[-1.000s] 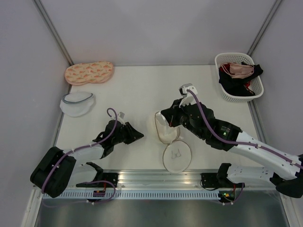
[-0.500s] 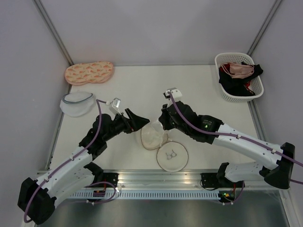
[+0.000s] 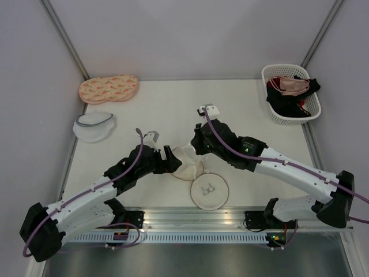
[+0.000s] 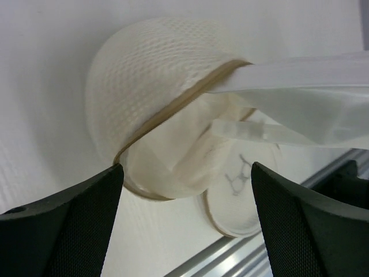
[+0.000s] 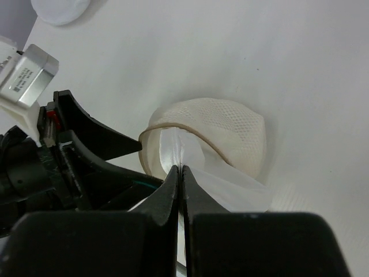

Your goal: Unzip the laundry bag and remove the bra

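Observation:
The laundry bag (image 3: 183,164) lies unzipped near the table's front middle, with its cream mesh dome (image 4: 150,86) tipped on its side. The flat face with the black bra symbol (image 3: 210,190) lies hinged open beside it. White fabric of the bra (image 5: 228,193) stretches out of the bag's mouth. My right gripper (image 5: 181,168) is shut on that fabric just above the rim. In the overhead view it (image 3: 196,151) sits at the bag's right edge. My left gripper (image 4: 187,167) stands wide open in front of the bag's mouth, its fingers (image 3: 170,160) at the bag's left side, holding nothing.
A white mesh pouch with a grey-blue rim (image 3: 94,126) and a peach patterned pouch (image 3: 108,88) lie at the far left. A white basket (image 3: 277,115) with pink and black garments stands at the far right. The metal rail (image 3: 196,218) runs along the front edge.
My left arm rose a little beside the bag and its jaws opened wide. My right gripper, still shut, moved the bag a little to the left.

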Action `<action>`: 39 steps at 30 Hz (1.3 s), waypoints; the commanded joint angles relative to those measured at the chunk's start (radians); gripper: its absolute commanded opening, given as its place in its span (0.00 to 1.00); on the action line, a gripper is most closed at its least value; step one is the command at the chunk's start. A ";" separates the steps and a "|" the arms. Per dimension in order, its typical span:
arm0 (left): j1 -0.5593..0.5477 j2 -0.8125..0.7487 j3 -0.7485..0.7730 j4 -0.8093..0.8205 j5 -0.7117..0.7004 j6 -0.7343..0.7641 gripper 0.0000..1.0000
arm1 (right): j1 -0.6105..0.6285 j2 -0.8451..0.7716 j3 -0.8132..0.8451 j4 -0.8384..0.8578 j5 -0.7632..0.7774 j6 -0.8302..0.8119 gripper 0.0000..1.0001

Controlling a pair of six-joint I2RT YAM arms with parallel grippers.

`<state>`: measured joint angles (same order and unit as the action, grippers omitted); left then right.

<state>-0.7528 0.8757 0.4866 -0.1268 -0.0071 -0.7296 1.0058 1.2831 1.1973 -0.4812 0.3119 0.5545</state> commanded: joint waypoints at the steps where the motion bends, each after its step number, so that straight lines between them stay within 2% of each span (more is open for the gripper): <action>1: -0.005 0.032 0.037 -0.083 -0.192 0.064 0.94 | -0.004 -0.034 0.050 0.030 0.013 0.010 0.00; 5: -0.005 0.051 0.026 -0.099 -0.312 0.056 0.92 | -0.006 -0.039 0.068 0.006 0.012 0.004 0.00; 8: -0.005 0.074 0.024 -0.094 -0.343 0.061 0.91 | -0.007 -0.054 0.064 0.003 0.018 0.002 0.00; 13: -0.005 0.166 0.030 -0.038 -0.315 0.064 0.85 | -0.009 -0.083 0.077 0.003 -0.002 0.007 0.00; 15: -0.005 0.202 0.033 -0.007 -0.292 0.062 0.76 | -0.010 -0.112 0.079 0.016 -0.008 0.010 0.00; 16: -0.006 0.213 0.033 0.002 -0.288 0.062 0.75 | -0.010 -0.125 0.079 0.018 -0.008 0.010 0.00; 17: -0.005 0.226 0.036 0.006 -0.284 0.062 0.71 | -0.010 -0.137 0.077 0.026 -0.008 0.010 0.00; 21: -0.005 0.256 0.046 0.022 -0.277 0.062 0.66 | -0.010 -0.205 0.096 0.041 0.006 -0.004 0.00; 26: -0.005 0.259 0.044 0.032 -0.268 0.061 0.65 | -0.018 -0.271 0.137 0.050 0.024 -0.033 0.00; 30: -0.005 0.256 0.044 0.038 -0.257 0.058 0.64 | -0.019 -0.301 0.175 0.047 0.148 -0.077 0.00; 32: -0.005 0.253 0.040 0.041 -0.245 0.056 0.64 | -0.019 -0.277 0.258 0.009 0.208 -0.100 0.01; 37: -0.005 0.244 0.037 0.046 -0.223 0.042 0.62 | -0.042 -0.110 0.504 -0.155 0.431 -0.162 0.00; 39: -0.005 0.235 0.032 0.044 -0.214 0.035 0.62 | -0.076 -0.038 0.556 -0.195 0.463 -0.176 0.00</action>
<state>-0.7544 1.1313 0.4950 -0.1230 -0.2485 -0.6983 0.9676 1.1572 1.6741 -0.5682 0.6144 0.4370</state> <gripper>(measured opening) 0.621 0.011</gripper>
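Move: The right hand, still pinching the white bra, is about 20 cm above the middle of the open laundry bag, which lies some 3 cm to its left and 1 cm ahead; the opened lid flap is about 12 cm back and 6 cm left. From the left hand, the bag rim's left corner is some 3 cm ahead, 1 cm left and 7 cm below. The bag's middle lies 3 cm ahead and 6 cm right, and the flap about 9 cm back and 15 cm right. Keeping its pinch on the bra, the right hand eases up, then pulls fast away from the bag, rising about 24 cm and swinging some 9 cm right, fingertips tilting up and turning clockwise. The left hand drops about 7 cm beside the bag's left rim, shifting left and slightly forward, rolling its left side up and partly closing; a touch on the rim can't be made out. ##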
